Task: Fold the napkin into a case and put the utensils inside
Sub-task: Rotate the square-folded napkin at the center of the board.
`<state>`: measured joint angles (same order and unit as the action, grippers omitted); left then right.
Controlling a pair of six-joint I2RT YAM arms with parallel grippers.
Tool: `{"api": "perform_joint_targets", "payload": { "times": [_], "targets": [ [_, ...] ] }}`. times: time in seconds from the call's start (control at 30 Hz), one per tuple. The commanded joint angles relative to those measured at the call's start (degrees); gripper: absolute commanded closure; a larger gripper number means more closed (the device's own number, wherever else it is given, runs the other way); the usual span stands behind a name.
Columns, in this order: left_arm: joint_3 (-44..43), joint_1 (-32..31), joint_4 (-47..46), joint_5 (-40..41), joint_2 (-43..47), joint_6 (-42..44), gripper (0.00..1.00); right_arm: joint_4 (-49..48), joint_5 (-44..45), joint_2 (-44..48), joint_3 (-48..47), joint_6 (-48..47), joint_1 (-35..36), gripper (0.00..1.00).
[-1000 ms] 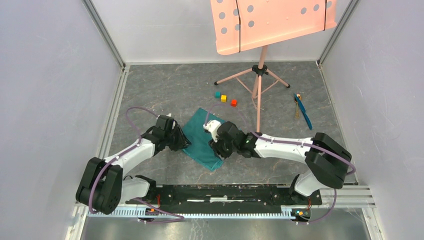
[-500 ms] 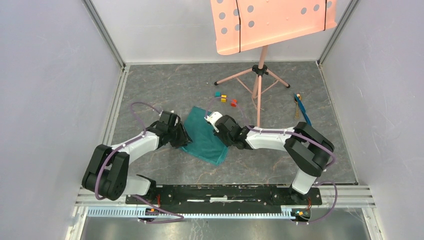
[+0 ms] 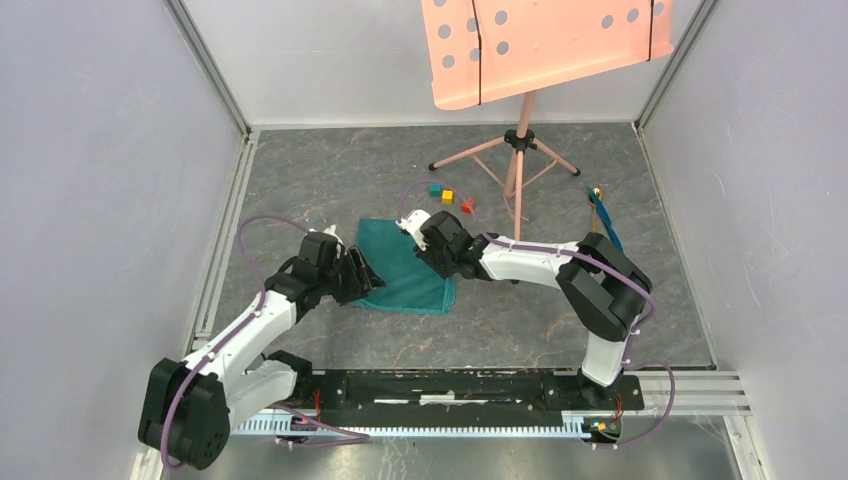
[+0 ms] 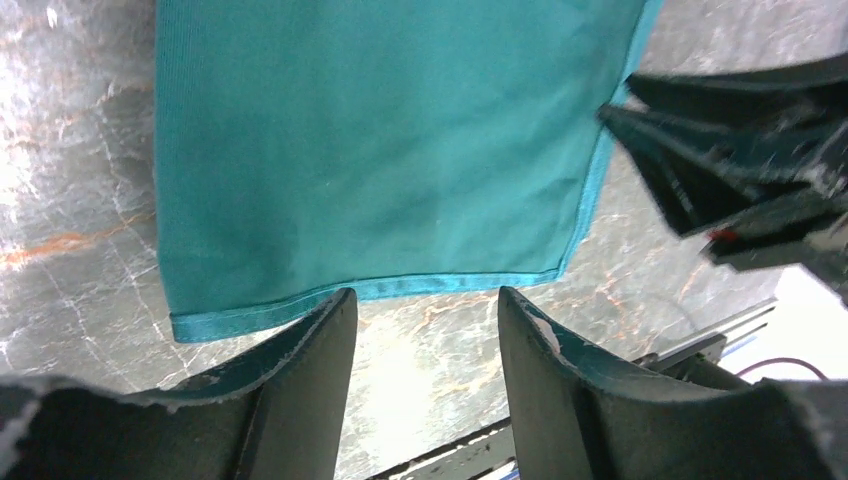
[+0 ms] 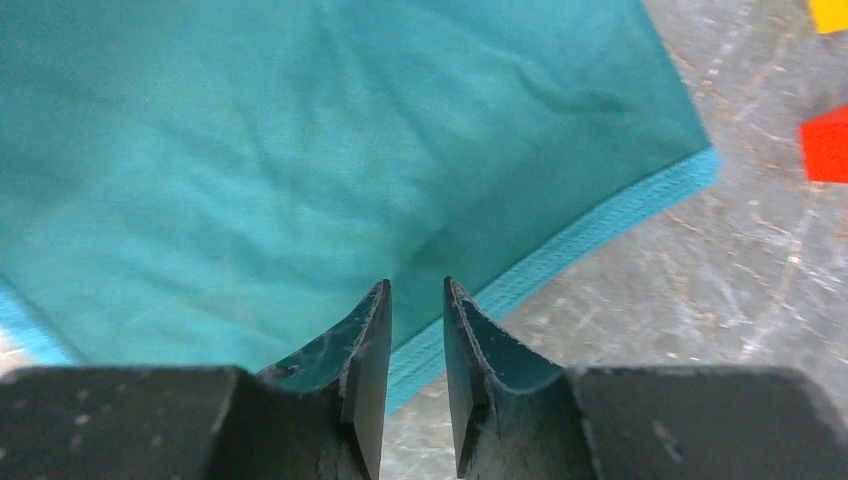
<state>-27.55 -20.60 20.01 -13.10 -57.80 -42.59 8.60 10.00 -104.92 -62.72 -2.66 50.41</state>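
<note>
The teal-green napkin lies flat on the grey table between my two grippers. My left gripper is at its left edge. In the left wrist view the napkin ends just beyond my left gripper, which stands open over bare table. My right gripper hovers over the cloth's upper right edge. In the right wrist view the right gripper has a narrow gap, and the napkin hem shows through it, not pinched. The utensils, one blue and one golden-brown, lie together at the far right.
Three small cubes sit behind the napkin: teal, yellow and red. The red cube shows near the cloth's corner. A pink music stand rises at the back. Grey walls enclose the table.
My right arm swung the napkin from a steep diagonal to lie wider and flatter, farther back. My left gripper opened and let go of the cloth's edge.
</note>
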Motion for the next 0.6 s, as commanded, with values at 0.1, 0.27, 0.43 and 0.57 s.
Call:
{"api": "perform_joint_targets", "payload": {
  "times": [0.1,0.27,0.43,0.57],
  "targets": [
    [-4.60,2.00,2.38,2.17,-4.14,1.00,0.43,-2.73,-15.99,3.03,1.22,8.75,0.02,0.69],
    [-1.76,1.97,3.48,7.84,-2.58,2.52,0.44,-4.56,-18.70,5.52,4.63,11.90,0.06,0.62],
    [1.37,2.01,2.08,5.36,0.18,3.56,0.43,0.63,-17.98,11.67,5.96,16.42,1.01,0.51],
    [0.59,1.96,2.85,1.43,3.27,3.46,0.42,2.91,-15.42,19.11,10.25,27.23,1.68,0.41]
  ]
}}
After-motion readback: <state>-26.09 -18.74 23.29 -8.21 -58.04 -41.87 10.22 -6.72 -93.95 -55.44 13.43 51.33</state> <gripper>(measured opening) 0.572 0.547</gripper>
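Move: The folded napkin's middle is some 7 cm left of the right hand, level with it ahead, with its surface a couple of centimetres below. Its near-right corner is about 10 cm back and 2 cm right of that hand. The red cube stands roughly 13 cm ahead and 6 cm right. From the left hand, the napkin's middle is about 5 cm ahead, 5 cm right and 4 cm below, and its near-left corner about 3 cm back and 4 cm left. Draw the right gripper back about 8 cm along the napkin's right side to hover by the near-right corner, tilting the wrist over 20-odd degrees and opening the fingers partway, with a clear rise at the end. Meanwhile lift the left gripper slightly forward, then bring it left and down to the near-left corner, fingers still open. ##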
